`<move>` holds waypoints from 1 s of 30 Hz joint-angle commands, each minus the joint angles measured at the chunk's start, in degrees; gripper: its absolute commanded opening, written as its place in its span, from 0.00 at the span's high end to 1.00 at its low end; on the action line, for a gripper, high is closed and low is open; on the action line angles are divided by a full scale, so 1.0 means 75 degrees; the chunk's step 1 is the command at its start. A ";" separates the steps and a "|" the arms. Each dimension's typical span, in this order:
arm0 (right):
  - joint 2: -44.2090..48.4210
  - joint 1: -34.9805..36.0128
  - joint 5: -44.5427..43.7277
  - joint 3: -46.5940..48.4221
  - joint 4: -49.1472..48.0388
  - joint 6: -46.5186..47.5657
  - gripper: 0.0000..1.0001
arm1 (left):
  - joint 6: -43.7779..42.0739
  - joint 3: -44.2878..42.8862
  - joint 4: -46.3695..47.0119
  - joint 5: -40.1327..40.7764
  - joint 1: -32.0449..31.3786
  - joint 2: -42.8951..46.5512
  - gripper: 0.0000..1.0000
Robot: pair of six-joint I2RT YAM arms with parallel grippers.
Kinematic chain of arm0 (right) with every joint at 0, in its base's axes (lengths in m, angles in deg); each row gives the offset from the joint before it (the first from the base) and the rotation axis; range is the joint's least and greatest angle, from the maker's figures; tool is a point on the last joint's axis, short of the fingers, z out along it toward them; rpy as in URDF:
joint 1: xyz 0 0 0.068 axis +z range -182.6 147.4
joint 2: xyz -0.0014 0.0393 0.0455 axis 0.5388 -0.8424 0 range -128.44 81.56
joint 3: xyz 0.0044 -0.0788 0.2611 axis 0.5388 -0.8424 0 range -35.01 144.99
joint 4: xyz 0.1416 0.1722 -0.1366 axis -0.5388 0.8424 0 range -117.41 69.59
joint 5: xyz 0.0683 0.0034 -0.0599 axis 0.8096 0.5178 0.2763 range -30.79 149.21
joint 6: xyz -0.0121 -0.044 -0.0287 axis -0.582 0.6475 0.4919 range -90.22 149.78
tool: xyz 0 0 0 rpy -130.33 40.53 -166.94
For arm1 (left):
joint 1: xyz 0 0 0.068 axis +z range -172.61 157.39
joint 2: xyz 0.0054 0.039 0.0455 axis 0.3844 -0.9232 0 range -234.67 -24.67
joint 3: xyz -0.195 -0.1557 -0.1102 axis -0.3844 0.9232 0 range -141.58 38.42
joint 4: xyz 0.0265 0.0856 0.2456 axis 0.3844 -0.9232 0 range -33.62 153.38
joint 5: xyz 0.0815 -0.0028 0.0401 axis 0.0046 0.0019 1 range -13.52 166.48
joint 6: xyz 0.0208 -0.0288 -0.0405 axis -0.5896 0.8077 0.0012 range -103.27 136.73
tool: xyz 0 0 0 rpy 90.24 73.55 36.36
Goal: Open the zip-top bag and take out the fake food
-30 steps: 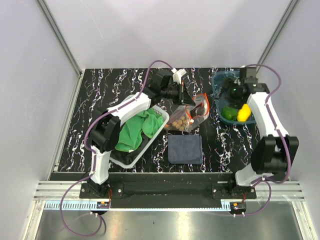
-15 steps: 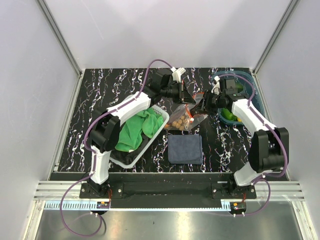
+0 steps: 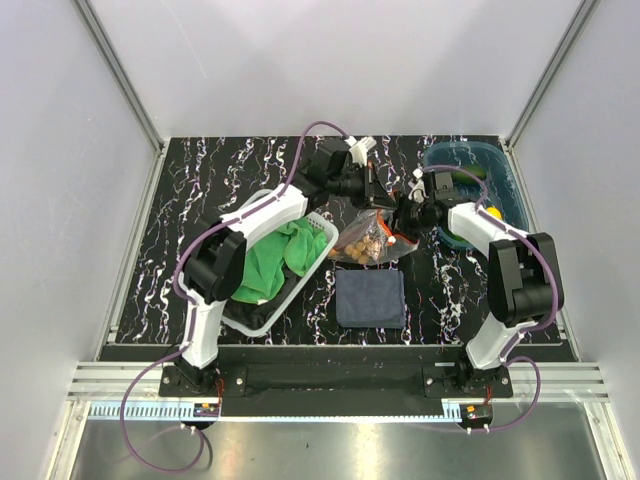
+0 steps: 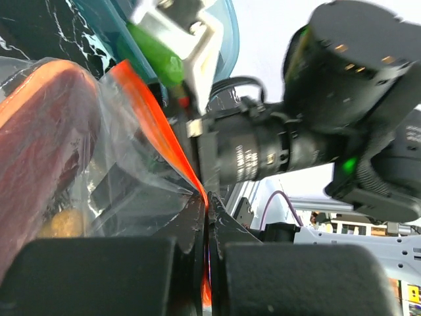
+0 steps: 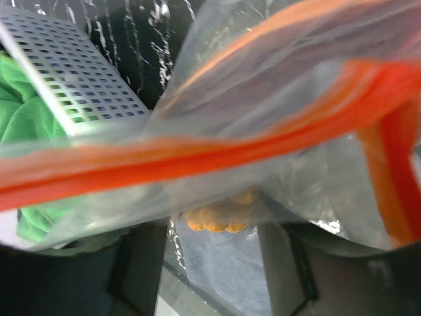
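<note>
The zip-top bag (image 3: 367, 240) lies mid-table, its orange-red zip strip (image 4: 154, 125) lifted. My left gripper (image 3: 378, 192) is shut on that strip, which is pinched flat between its jaws (image 4: 206, 214). My right gripper (image 3: 404, 216) is at the bag's mouth from the right, its fingers (image 5: 141, 263) apart, with the strip (image 5: 197, 164) and clear film stretched across in front of them. A cluster of small brown balls (image 5: 220, 214), fake food, sits inside the bag just beyond the fingers. A yellow fake food piece (image 3: 492, 212) lies in the blue tray (image 3: 500, 165).
A white perforated basket (image 3: 300, 285) holding a green cloth (image 3: 265, 260) stands left of the bag. A dark blue cloth (image 3: 370, 298) lies in front of the bag. The two wrists are close together above the bag.
My right arm has swung left from the blue tray to the bag's mouth. The left gripper has kept its hold on the zip strip, and the bag has shifted slightly.
</note>
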 commanded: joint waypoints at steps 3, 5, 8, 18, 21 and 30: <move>-0.0264 0.0121 0.0282 -0.0234 -0.0991 -0.0635 0.35 | 0.0423 -0.0472 0.0584 -0.0240 -0.0265 -0.0255 1.00; -0.0358 0.0121 0.0166 -0.0176 -0.1074 -0.0682 0.35 | 0.0435 -0.0460 0.0584 -0.0252 -0.0289 -0.0278 1.00; -0.0428 0.0132 0.0141 -0.0059 -0.1109 -0.0694 0.42 | 0.0412 -0.0414 0.0584 -0.0299 -0.0301 -0.0267 1.00; -0.0265 0.0121 0.0528 -0.0024 -0.1133 -0.1198 0.86 | 0.0295 -0.0238 0.0584 -0.0358 -0.0242 -0.0184 1.00; 0.0040 0.0121 0.0517 -0.0059 -0.0841 -0.1210 0.89 | 0.0283 -0.0238 0.0584 -0.0393 -0.0125 -0.0255 1.00; 0.1282 0.0109 -0.0187 0.0737 0.0484 -0.0800 0.92 | -0.0010 -0.0039 0.0409 -0.0428 0.0203 -0.0161 1.00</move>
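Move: The right hand, open inside the bag's mouth, has a brown fake nugget about 1 cm ahead, 2 cm to its left and 3 cm below. The blue tray's middle lies some 9 cm ahead and 18 cm to its right; the folded gray cloth is roughly 12 cm back and 6 cm left. From the left hand, pinching the bag's orange rim, the nugget is about 3 cm back, 1 cm right and 13 cm down. The right fingers dip 2 cm in the bag, close on a nugget, rise 4 cm; left keeps the rim. ##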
